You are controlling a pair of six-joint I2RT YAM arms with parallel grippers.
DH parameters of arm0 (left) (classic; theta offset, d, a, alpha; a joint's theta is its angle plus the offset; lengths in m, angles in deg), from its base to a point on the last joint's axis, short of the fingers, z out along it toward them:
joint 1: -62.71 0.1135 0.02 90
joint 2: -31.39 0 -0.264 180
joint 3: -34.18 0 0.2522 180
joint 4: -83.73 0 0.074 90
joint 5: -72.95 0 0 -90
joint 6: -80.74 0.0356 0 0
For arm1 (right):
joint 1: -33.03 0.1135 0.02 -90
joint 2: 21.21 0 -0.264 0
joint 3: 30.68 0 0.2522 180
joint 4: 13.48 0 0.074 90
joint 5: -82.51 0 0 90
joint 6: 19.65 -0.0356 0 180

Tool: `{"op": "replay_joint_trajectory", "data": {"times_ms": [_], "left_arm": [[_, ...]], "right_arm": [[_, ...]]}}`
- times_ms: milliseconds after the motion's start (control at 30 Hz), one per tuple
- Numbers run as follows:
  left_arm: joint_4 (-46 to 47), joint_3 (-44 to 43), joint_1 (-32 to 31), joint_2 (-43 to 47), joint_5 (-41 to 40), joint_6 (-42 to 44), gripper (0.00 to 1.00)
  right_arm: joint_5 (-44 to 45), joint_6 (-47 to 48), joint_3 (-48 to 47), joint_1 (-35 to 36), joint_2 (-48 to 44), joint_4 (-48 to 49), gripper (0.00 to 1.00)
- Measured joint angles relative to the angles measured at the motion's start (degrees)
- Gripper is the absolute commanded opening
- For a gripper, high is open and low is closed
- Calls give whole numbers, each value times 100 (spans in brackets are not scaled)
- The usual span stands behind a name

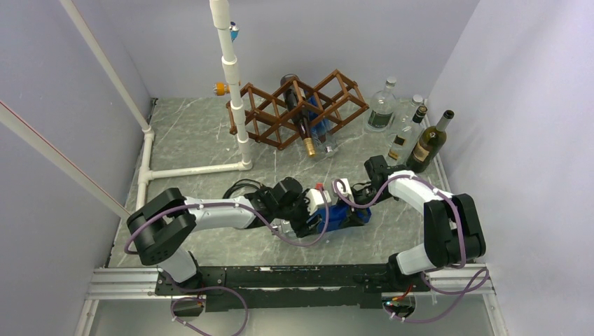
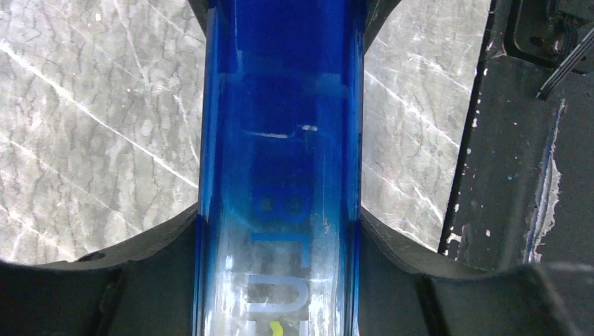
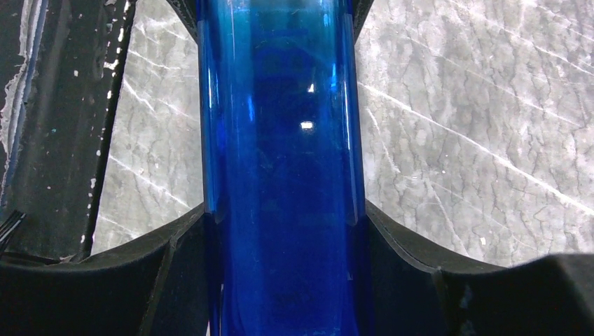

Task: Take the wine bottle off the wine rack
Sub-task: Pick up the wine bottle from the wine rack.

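A blue glass wine bottle (image 1: 343, 215) lies level just above the marble table, between my two arms and apart from the wine rack. My left gripper (image 1: 319, 210) is opening around it, its black fingers (image 2: 140, 280) on both sides of the blue glass (image 2: 280, 140). My right gripper (image 1: 361, 204) is shut on the same bottle (image 3: 280, 140) from the other end, fingers (image 3: 434, 280) against its sides. The dark brown lattice wine rack (image 1: 277, 112) stands at the back, with a dark gold-capped bottle (image 1: 301, 122) lying in one cell.
A white PVC pipe frame (image 1: 235, 84) rises in front of the rack's left end. Several bottles stand at the back right, among them a clear one (image 1: 382, 105) and a dark one (image 1: 429, 143). The black mounting rail (image 1: 294, 276) runs along the near edge.
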Motion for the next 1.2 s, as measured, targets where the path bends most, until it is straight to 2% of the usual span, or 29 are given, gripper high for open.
{"op": "replay_joint_trajectory", "data": {"times_ms": [67, 100, 133, 167, 267, 500, 800, 1000, 1200], "left_arm": [[63, 39, 0, -2, -39, -9, 76], [122, 57, 4, -2, -72, -46, 90], [186, 72, 9, -2, -107, -66, 98], [334, 101, 35, 0, -197, -149, 99], [625, 151, 94, 13, -354, -170, 100], [931, 474, 120, 289, -595, -155, 100], [1220, 1521, 122, 2052, -1036, -28, 99], [1469, 2450, 186, 3314, -907, 114, 100], [1714, 3145, 203, 3652, -807, 439, 99]], "right_arm": [[17, -7, 0, 2, 0, 13, 0], [33, -20, 0, 2, 0, 28, 0], [55, -44, 0, 0, 2, 55, 0], [122, -92, 0, -7, 15, 103, 0], [387, -146, 0, -35, 101, 181, 0], [389, -151, 0, -52, 138, 208, 0], [365, 7, 0, -177, 118, 122, 0], [280, 208, 0, -291, 28, -59, 0], [175, 404, 0, -387, -39, -243, 0]]}}
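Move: My hands both still hold the blue bottle, which lies crosswise. Its neck and cap, the end my left hand makes for, are about 11 cm to that hand's left, 1 cm nearer me and at about its height. From that hand, the cable coil sits some 20 cm left, 5 cm ahead and 4 cm lower; the brown bottle's neck juts from the rack about 20 cm ahead and 2 cm left. The blue bottle's neck is roughly 21 cm left of my right hand and 2 cm back. I open my left fingers wide and let go of the blue bottle's body, first shifting a little forward, then rising about 7 cm while sweeping some 9 cm left and slightly back, and finally starting to sink over the neck. My fingers tip up and swing forward by some 25 degrees. My right hand keeps its grip, dips about 1 cm, comes most of the way back up and drifts 2 cm right. ##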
